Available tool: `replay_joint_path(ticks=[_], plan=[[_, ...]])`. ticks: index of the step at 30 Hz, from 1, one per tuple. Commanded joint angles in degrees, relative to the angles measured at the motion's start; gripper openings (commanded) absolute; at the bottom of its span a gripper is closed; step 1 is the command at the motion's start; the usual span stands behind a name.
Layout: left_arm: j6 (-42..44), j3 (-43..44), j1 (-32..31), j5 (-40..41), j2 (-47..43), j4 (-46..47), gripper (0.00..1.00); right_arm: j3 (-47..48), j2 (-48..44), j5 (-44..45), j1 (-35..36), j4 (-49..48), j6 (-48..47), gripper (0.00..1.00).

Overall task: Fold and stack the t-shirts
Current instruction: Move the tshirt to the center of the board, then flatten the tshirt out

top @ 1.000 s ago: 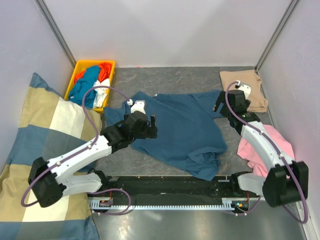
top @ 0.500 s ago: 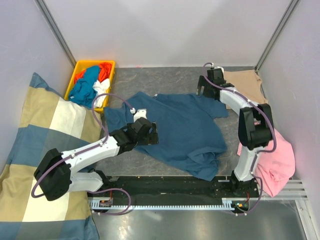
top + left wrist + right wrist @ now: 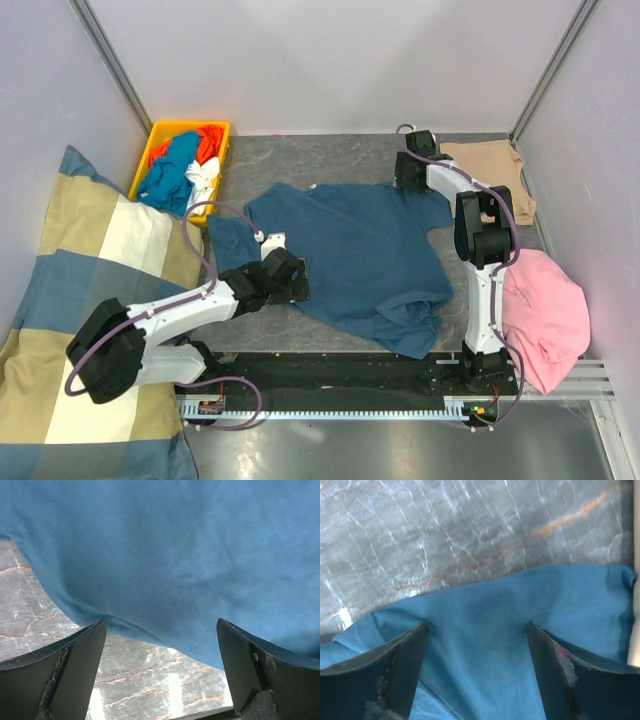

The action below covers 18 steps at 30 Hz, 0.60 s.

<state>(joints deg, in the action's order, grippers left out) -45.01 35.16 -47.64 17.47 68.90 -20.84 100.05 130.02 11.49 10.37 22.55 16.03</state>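
A large dark teal-blue t-shirt [image 3: 350, 250] lies spread on the grey table, partly rumpled at its near hem. A tan t-shirt [image 3: 492, 175] lies folded at the back right. My left gripper [image 3: 292, 281] is open at the blue shirt's near-left hem; in the left wrist view [image 3: 161, 624] the hem [image 3: 150, 570] lies just ahead of the fingertips, with bare table between them. My right gripper [image 3: 408, 176] is open at the shirt's far right sleeve; in the right wrist view [image 3: 476, 627] both fingertips rest on the blue cloth [image 3: 485, 670], which spans the gap.
A yellow bin [image 3: 158, 135] of mixed clothes stands at the back left. A big checked cushion [image 3: 90, 300] lies along the left. A pink cloth [image 3: 548, 318] lies at the right edge. Grey walls close in the back and sides.
My right arm has swung from the right side across to the shirt's far right sleeve. My left gripper has drawn back to the near-left hem. The shirt lies as before.
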Motion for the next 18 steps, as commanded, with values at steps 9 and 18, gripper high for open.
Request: replay_joint_path(ticks=[9, 18], plan=[[-3.50, -0.79, 2.02, -4.55, 12.82, 8.88, 0.70, -3.45, 0.95, -5.42, -0.18, 5.06, 0.84, 0.00], [1.05, 5.44, 8.42, -5.96, 17.76, 9.86, 0.02, -14.43, -10.03, -6.74, -0.09, 1.46, 3.39, 0.00]])
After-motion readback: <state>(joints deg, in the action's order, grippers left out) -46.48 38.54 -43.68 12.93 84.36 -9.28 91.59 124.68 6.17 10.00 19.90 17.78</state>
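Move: The left hand, open, hovers over the near-left edge of the blue t-shirt, which runs about 3 cm below and 1 cm ahead. The yellow basket is roughly 30 cm to its left and 28 cm farther out; the table's near edge is some 16 cm back, level sideways. The right hand is right at the shirt's far edge by the right sleeve, about 1 cm lower; the folded beige cloth sits some 21 cm to its right, level fore and aft. Down about 3 cm goes the left hand onto the t-shirt's near-left edge; it then slides forward and to the right some 4 cm as its fingers shut and pinch the edge. The right hand stays low, closes on the far edge beside the right sleeve, and draws that cloth back towards the robot by about 3 cm. ##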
